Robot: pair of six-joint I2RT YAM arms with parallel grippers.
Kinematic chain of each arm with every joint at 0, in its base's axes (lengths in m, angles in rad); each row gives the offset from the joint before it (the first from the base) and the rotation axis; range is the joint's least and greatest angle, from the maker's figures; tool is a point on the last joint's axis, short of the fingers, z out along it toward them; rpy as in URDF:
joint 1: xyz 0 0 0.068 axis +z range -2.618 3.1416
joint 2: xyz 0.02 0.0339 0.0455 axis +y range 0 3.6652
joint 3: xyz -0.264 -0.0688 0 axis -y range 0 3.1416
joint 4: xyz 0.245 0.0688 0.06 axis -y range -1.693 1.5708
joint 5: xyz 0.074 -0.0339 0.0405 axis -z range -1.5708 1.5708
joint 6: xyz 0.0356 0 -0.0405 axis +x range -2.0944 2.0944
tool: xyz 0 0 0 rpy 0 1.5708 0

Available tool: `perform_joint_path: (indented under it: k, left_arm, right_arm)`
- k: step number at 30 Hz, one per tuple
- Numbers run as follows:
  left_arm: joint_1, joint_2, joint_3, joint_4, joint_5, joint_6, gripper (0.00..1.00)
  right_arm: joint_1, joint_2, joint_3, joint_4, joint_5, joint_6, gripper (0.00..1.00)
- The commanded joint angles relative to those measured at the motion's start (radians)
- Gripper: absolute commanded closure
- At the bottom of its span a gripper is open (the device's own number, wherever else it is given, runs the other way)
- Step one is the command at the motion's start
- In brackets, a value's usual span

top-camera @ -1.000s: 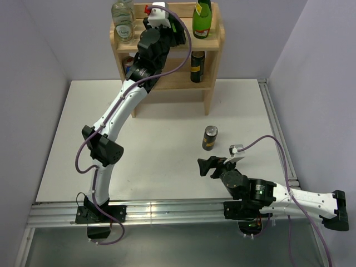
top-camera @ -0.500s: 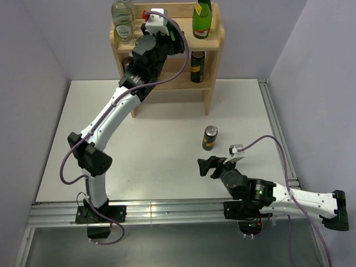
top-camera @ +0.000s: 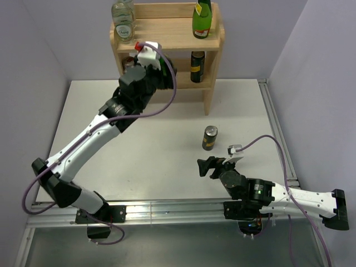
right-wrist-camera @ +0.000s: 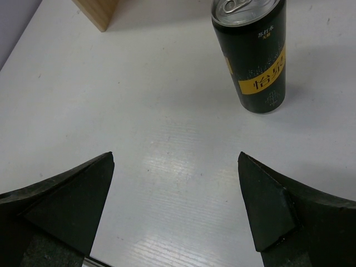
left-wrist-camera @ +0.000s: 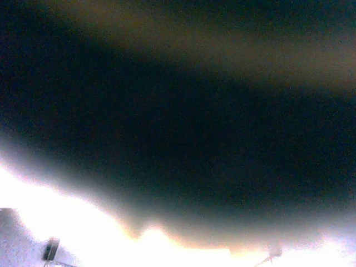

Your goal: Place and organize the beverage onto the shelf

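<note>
The wooden shelf (top-camera: 216, 40) stands at the back of the table. Its top tier holds a clear bottle (top-camera: 123, 22) and a green bottle (top-camera: 202, 19). A dark can (top-camera: 197, 65) stands on the middle tier. My left gripper (top-camera: 163, 70) hovers in front of the middle tier, its fingers hidden under the wrist. A green sliver shows beside it, and a dark greenish beverage fills the left wrist view. A black and gold can (top-camera: 209, 138) (right-wrist-camera: 253, 53) stands upright on the table. My right gripper (top-camera: 203, 167) (right-wrist-camera: 176, 158) is open just short of it, holding nothing.
A red-topped can (top-camera: 128, 60) is half hidden behind my left arm on the middle tier. One shelf foot (right-wrist-camera: 100, 11) shows in the right wrist view. A metal rail (top-camera: 167, 210) runs along the table's near edge, and walls close in at left and right.
My left arm has come down and back from the top tier to the front of the middle tier, elbow swinging out left. The right arm has not moved.
</note>
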Motion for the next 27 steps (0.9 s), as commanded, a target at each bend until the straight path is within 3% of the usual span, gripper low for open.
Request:
perform_joint_path:
  k: [1, 10, 17, 27]
  left_arm:
    - [-0.042, -0.159, -0.186, 0.147, -0.02, -0.064, 1.0]
    - [-0.067, -0.317, -0.605, 0.251, -0.024, -0.167, 1.0]
    - [-0.125, -0.252, -0.877, 0.485, -0.006, -0.254, 1.0]
    - [-0.213, 0.0, -0.899, 0.666, -0.058, -0.309, 1.0]
  right_arm:
    - [0.009, -0.003, 0.004, 0.03, 0.033, 0.004, 0.01]
    - [0.012, -0.014, 0.003, 0.025, 0.039, 0.008, 0.01]
    - [0.013, -0.015, 0.003, 0.017, 0.047, 0.015, 0.01]
    - [0.015, -0.003, 0.007, 0.016, 0.051, 0.019, 0.01]
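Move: The bare patch of table where the green bottle stood before, which the bottle now heads for, lies some 44 cm below the left hand, about 9 cm back and 4 cm right. The black can on the table is about 39 cm below that hand, 8 cm back and 14 cm right; the shelf can is roughly 11 cm ahead, 9 cm right and 19 cm below. From the right hand, that patch is around 13 cm ahead, 7 cm left and 13 cm below. The green bottle, still gripped in the left hand, is brought quickly away from the shelf and down towards the open table left of the black can: about 35 cm down and 10 cm back, slowing at the end. The wrist tips fingers-down by nearly 30 degrees on the way, and the fingers keep their hold. ##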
